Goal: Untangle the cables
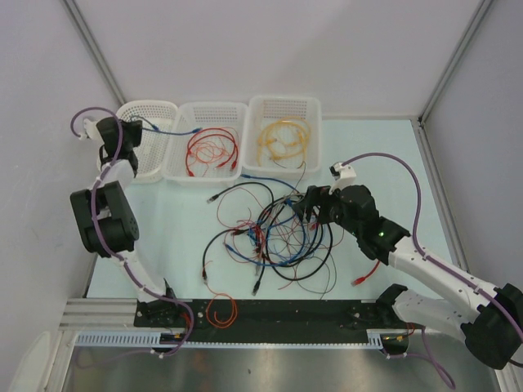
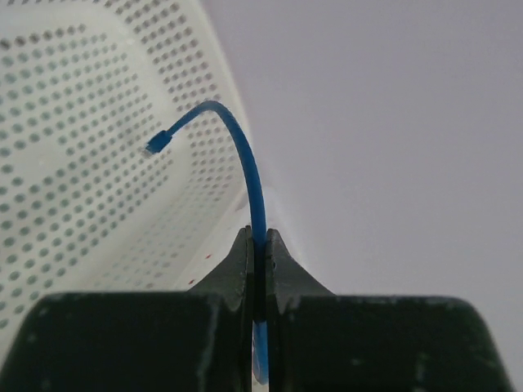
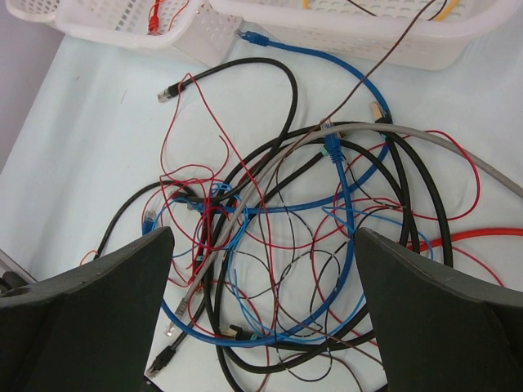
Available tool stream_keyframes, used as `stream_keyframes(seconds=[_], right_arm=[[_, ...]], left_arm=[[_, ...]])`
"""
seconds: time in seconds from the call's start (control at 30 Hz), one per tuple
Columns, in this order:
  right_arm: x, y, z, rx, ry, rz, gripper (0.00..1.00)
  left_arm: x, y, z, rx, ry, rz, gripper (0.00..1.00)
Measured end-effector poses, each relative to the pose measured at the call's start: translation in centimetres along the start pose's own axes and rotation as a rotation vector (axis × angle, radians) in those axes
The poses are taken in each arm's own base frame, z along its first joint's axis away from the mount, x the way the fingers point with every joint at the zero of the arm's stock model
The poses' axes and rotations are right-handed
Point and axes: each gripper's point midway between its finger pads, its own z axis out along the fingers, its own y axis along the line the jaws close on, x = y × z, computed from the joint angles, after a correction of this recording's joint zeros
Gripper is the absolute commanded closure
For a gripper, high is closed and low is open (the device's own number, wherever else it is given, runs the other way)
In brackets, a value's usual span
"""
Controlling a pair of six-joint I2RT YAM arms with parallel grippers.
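Observation:
A tangle of cables (image 1: 274, 233) in black, blue, red and grey lies in the middle of the table. It fills the right wrist view as the cables (image 3: 270, 212). My right gripper (image 1: 306, 204) hovers at the tangle's upper right edge. Seen from the wrist, this gripper (image 3: 263, 245) is wide open with nothing between its fingers (image 3: 106, 286). My left gripper (image 1: 131, 131) hangs over the left basket (image 1: 147, 110). This gripper (image 2: 258, 233) is shut on a thin blue cable (image 2: 245, 155), whose plug end (image 2: 157, 143) arches over the basket wall (image 2: 73, 163).
The middle basket (image 1: 204, 110) holds red wires and the right basket (image 1: 282, 102) holds yellow-orange cables. An orange coil (image 1: 221, 310) lies at the near rail. A red plug (image 1: 359, 280) sits beside my right arm. Walls close in left, back and right.

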Motion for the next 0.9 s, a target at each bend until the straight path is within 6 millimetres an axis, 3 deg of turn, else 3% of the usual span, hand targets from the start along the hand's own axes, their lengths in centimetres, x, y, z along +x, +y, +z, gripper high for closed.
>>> stream_keyframes(seconds=[0.2, 0.33, 0.43, 0.5, 0.63, 0.9], right_arm=[[0.0, 0.1, 0.0, -0.004, 0.0, 0.0, 0.03], [-0.1, 0.3, 0.0, -0.013, -0.003, 0.001, 0.03], [-0.2, 0.4, 0.0, -0.019, -0.005, 0.001, 0.03], [-0.2, 0.4, 0.0, -0.021, -0.005, 0.001, 0.03], [-0.2, 0.3, 0.0, -0.02, -0.006, 0.002, 0.03], [0.3, -0.1, 0.6, -0.008, 0.013, 0.005, 0.03]], left_arm=[[-5.4, -8.0, -4.1, 0.18, -0.181, 0.025, 1.0], [-8.3, -10.3, -6.2, 0.203, -0.3, 0.045, 1.0], [-9.6, -9.6, -6.2, 0.138, -0.366, 0.06, 1.0], [-10.0, -8.0, -6.1, 0.05, -0.409, 0.089, 1.0], [-9.9, -5.9, -5.9, -0.093, -0.467, 0.181, 1.0], [-10.0, -5.8, -4.9, -0.216, -0.541, 0.345, 1.0]])
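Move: The blue cable is already pinched in the left hand. The empty left basket it is brought to lies underneath, its middle about 15 cm below, some 5 cm back and 1 cm left of the hand. The middle basket with the red cables is about 19 cm to the right and 5 cm back; the yellow-cable basket sits some 43 cm right, 4 cm back. From the right hand, the left basket lies about 51 cm left and 24 cm ahead, 14 cm lower. The blue cable is hoisted in the left hand's shut fingers, straight up from the left basket by roughly 14 cm, then let down again by 3 or 4 cm, while the hand drifts about 5 cm left and 4 cm back. The hand rolls left side up and swings its fingers counter-clockwise, some 25 degrees each; the grip stays closed throughout. ##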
